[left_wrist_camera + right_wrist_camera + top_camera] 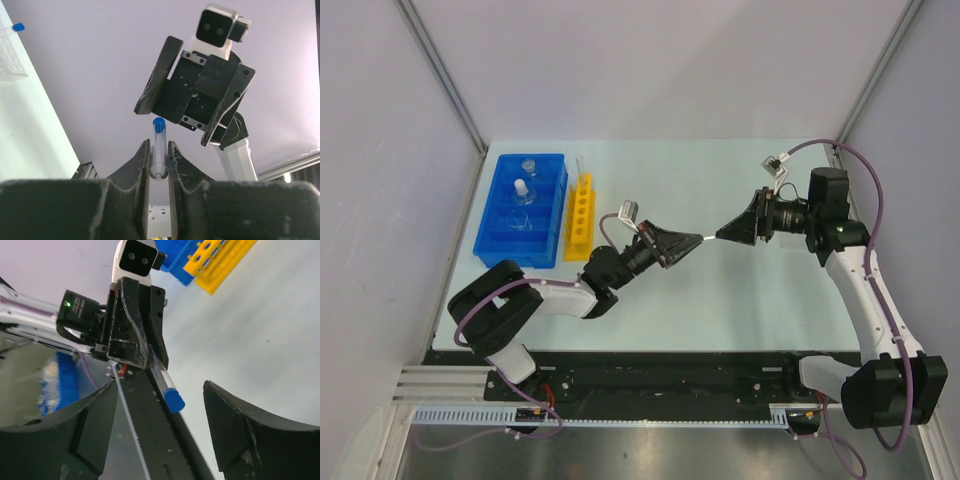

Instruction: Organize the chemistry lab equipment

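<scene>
A thin clear tube (704,238) with a blue cap (173,400) hangs in the air over the middle of the table. My left gripper (688,242) is shut on its lower end, and the left wrist view shows the tube (159,147) pinched between the two fingers. My right gripper (723,234) faces it with the jaws open. The capped end lies between the spread fingers (235,425) without touching them. At the back left stand the blue tray (490,232) with small clear flasks (523,191) in it and the yellow tube rack (580,215).
Grey walls close in the table on the left, back and right. A thin clear rod (580,165) stands at the far end of the yellow rack. The black rail (660,375) with the arm bases runs along the near edge.
</scene>
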Action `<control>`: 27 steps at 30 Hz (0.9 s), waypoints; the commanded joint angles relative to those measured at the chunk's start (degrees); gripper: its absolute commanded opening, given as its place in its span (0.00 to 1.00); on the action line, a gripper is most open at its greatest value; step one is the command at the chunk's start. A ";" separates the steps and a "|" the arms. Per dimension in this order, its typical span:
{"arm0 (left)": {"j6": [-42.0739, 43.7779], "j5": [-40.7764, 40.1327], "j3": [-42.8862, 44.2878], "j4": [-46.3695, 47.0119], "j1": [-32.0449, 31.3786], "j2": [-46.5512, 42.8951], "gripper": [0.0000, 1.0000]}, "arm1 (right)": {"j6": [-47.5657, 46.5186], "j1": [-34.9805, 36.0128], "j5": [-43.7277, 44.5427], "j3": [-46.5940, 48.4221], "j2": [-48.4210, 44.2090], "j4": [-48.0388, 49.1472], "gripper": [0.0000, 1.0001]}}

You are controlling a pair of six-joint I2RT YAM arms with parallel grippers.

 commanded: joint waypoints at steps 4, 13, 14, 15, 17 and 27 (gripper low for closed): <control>-0.78 -2.43 3.12 8.51 -1.02 0.04 0.16 | 21.67 0.91 -2.11 -1.81 2.22 11.34 0.64; -0.16 -5.15 3.65 8.51 -1.29 1.45 0.17 | 30.02 1.08 -5.01 -6.12 2.22 18.48 0.41; -0.08 -5.42 3.73 8.34 -1.37 1.62 0.17 | 30.73 0.91 -5.10 -6.30 2.22 18.92 0.39; 0.01 -5.85 3.82 8.25 -1.37 1.63 0.17 | 31.26 0.91 -5.19 -6.56 2.05 19.62 0.37; 0.45 -6.38 3.82 7.55 -1.55 1.36 0.17 | 32.83 0.56 -5.45 -7.35 2.05 21.12 0.32; 0.98 -6.21 3.91 6.40 -1.90 1.45 0.22 | 34.78 -1.99 -5.27 -8.76 1.79 25.52 0.13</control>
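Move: The blue-capped test tube juts from the left fingers, its middle about 4 cm to the right, 2 cm ahead and 1 cm above that hand. From the right hand it is some 3 cm left, 1 cm back and 1 cm lower, cap already between the open fingers. Down on the table, roughly 23 cm lower, the yellow rack is 33 cm left and 14 cm ahead of the right hand, the clear rack 23 cm right and 12 cm ahead. The test tube, still pinched by the left fingers and held out cap first, is taken at its cap end by the right fingers, which close from wide open to nearly shut. The right hand eases about 1 cm left, rolling some 20 degrees and lifting its fingertips towards level to line up with the tube, while the left hand holds nearly still, drifting up a little over 1 cm. ##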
